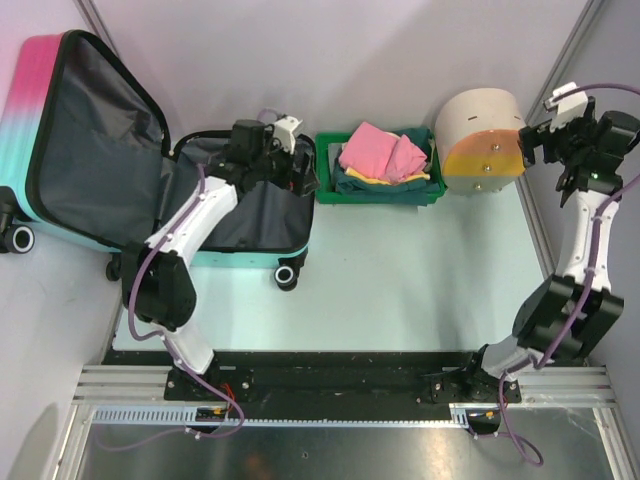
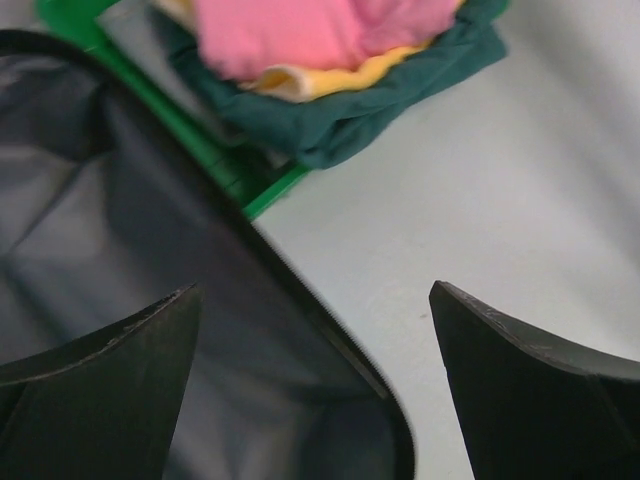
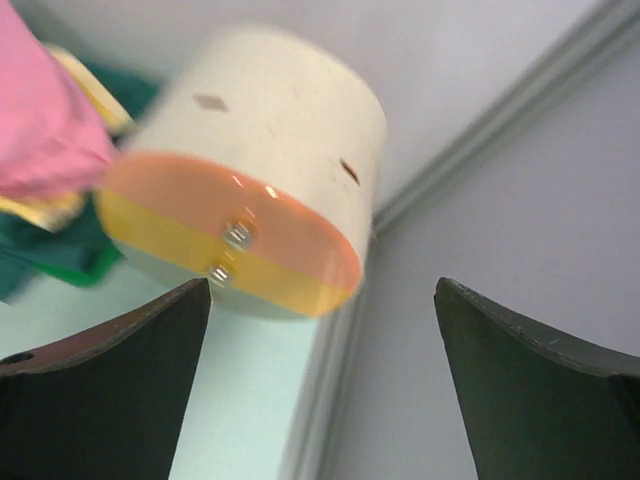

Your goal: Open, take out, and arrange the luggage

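The luggage (image 1: 90, 150) lies open at the left, its pink-to-teal lid propped up and the dark grey lining (image 2: 120, 200) of both halves showing. My left gripper (image 1: 297, 170) hangs over the right rim of the lower half, beside the green tray. In the left wrist view it (image 2: 313, 290) is open, with the black zipper edge (image 2: 330, 330) running between its fingers and nothing held. My right gripper (image 1: 533, 145) is at the far right, just beside the white-and-orange cylinder (image 1: 480, 140). It (image 3: 322, 285) is open and empty.
A green tray (image 1: 330, 190) with folded pink, yellow and dark green clothes (image 1: 385, 155) stands between the luggage and the cylinder. The tray rim (image 2: 215, 160) and clothes (image 2: 310, 30) lie just beyond my left fingers. Grey walls close in on the left, back and right.
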Available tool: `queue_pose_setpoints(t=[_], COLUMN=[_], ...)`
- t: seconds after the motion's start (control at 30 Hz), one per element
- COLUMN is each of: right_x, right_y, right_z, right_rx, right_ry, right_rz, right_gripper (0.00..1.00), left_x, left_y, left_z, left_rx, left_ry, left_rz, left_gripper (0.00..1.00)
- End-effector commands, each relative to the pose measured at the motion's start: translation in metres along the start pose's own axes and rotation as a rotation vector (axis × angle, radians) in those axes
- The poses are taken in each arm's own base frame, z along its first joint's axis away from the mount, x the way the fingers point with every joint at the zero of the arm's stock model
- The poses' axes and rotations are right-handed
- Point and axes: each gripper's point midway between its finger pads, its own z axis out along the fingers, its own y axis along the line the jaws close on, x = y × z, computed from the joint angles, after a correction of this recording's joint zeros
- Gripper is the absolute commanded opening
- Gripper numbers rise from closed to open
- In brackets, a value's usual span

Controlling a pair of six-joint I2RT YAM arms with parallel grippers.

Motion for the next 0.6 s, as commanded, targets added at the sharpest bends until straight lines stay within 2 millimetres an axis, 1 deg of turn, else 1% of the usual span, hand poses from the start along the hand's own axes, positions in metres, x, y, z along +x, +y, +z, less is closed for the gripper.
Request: queue_pose_setpoints(t=[0.0,0.03,0.07,0.1,0.13,0.17,0.2,0.23,0.27,0.3,0.33,0.37,0.4,0.43,0.47,0.53,0.57], right_x=[-0.074,-0.078,-0.081,-0.081,-0.079,-0.075,-0.068,-0.067,-0.066,-0.054,-0.057,-0.052,-0.041,-0.041,-0.037,-0.024,-0.023], right_y=[0.057,0.071,0.081,0.117,0.132,0.144,0.185,0.204,0.228,0.251,0.287,0.297,0.313,0.326,0.331,0.342,0.347], right_z=[-0.027,-0.027,-0.029,-0.023,-0.022,-0.025,-0.024,-0.027,-0.033,-0.036,-0.042,-0.043,-0.046,-0.049,-0.049,-0.047,-0.046], right_rx=[-0.130,-0.161,-0.156,-0.218,-0.231,-0.223,-0.306,-0.341,-0.381,-0.423,-0.496,-0.493,-0.519,-0.546,-0.551,-0.565,-0.571], right_ry=[-0.151,-0.139,-0.116,-0.071,-0.037,0.002,0.033,0.042,0.059,0.102,0.119,0.140,0.166,0.168,0.181,0.221,0.222], right_rz=[0.225,0.259,0.314,0.348,0.362,0.378,0.387,0.395,0.393,0.384,0.346,0.327,0.318,0.301,0.295,0.271,0.261], right_gripper=[1.00,1.00,1.00,1.00,1.00,1.00,1.00,1.00,1.00,1.00,1.00,1.00,1.00,1.00,1.00,1.00,1.00], left_x=[-0.002,-0.001,0.002,0.007,0.011,0.021,0.027,0.034,0.055,0.060,0.069,0.089,0.091,0.095,0.103,0.106,0.114], left_y=[0.043,0.053,0.061,0.066,0.070,0.075,0.074,0.073,0.070,0.065,0.060,0.054,0.049,0.046,0.042,0.037,0.035], left_z=[-0.053,-0.061,-0.070,-0.076,-0.080,-0.087,-0.089,-0.090,-0.088,-0.091,-0.090,-0.088,-0.090,-0.090,-0.090,-0.091,-0.091], left_rx=[-0.191,-0.243,-0.283,-0.310,-0.332,-0.353,-0.354,-0.353,-0.333,-0.321,-0.307,-0.274,-0.267,-0.260,-0.250,-0.241,-0.242], left_ry=[0.073,0.080,0.089,0.105,0.116,0.139,0.151,0.164,0.202,0.202,0.214,0.244,0.239,0.239,0.250,0.246,0.261], left_rz=[0.063,0.069,0.084,0.092,0.100,0.121,0.125,0.128,0.113,0.106,0.086,0.055,0.040,0.011,-0.008,-0.037,-0.045], left_gripper=[1.00,1.00,1.00,1.00,1.00,1.00,1.00,1.00,1.00,1.00,1.00,1.00,1.00,1.00,1.00,1.00,1.00])
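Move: The empty bottom half of the suitcase lies with its middle about 16 cm left of the left hand, level with it and some 17 cm below. Its near-right wheel is about 17 cm back and 4 cm left, the green box about 7 cm ahead and 20 cm right, both similarly low. From the right hand, the bottom half is some 70 cm left, 4 cm back and 28 cm below; the drum-shaped cabinet is about 8 cm ahead, 7 cm left, 20 cm below. Towards the suitcase's empty bottom half both open hands come in: the right sweeps some 30 cm left and 13 cm back, away from the cabinet, first rising, then dropping well below its starting height as its fingers tip downward and swing counter-clockwise. The left goes about 12 cm left over the bottom half, then back and down, rolling its left side up. Neither visibly touches anything. ##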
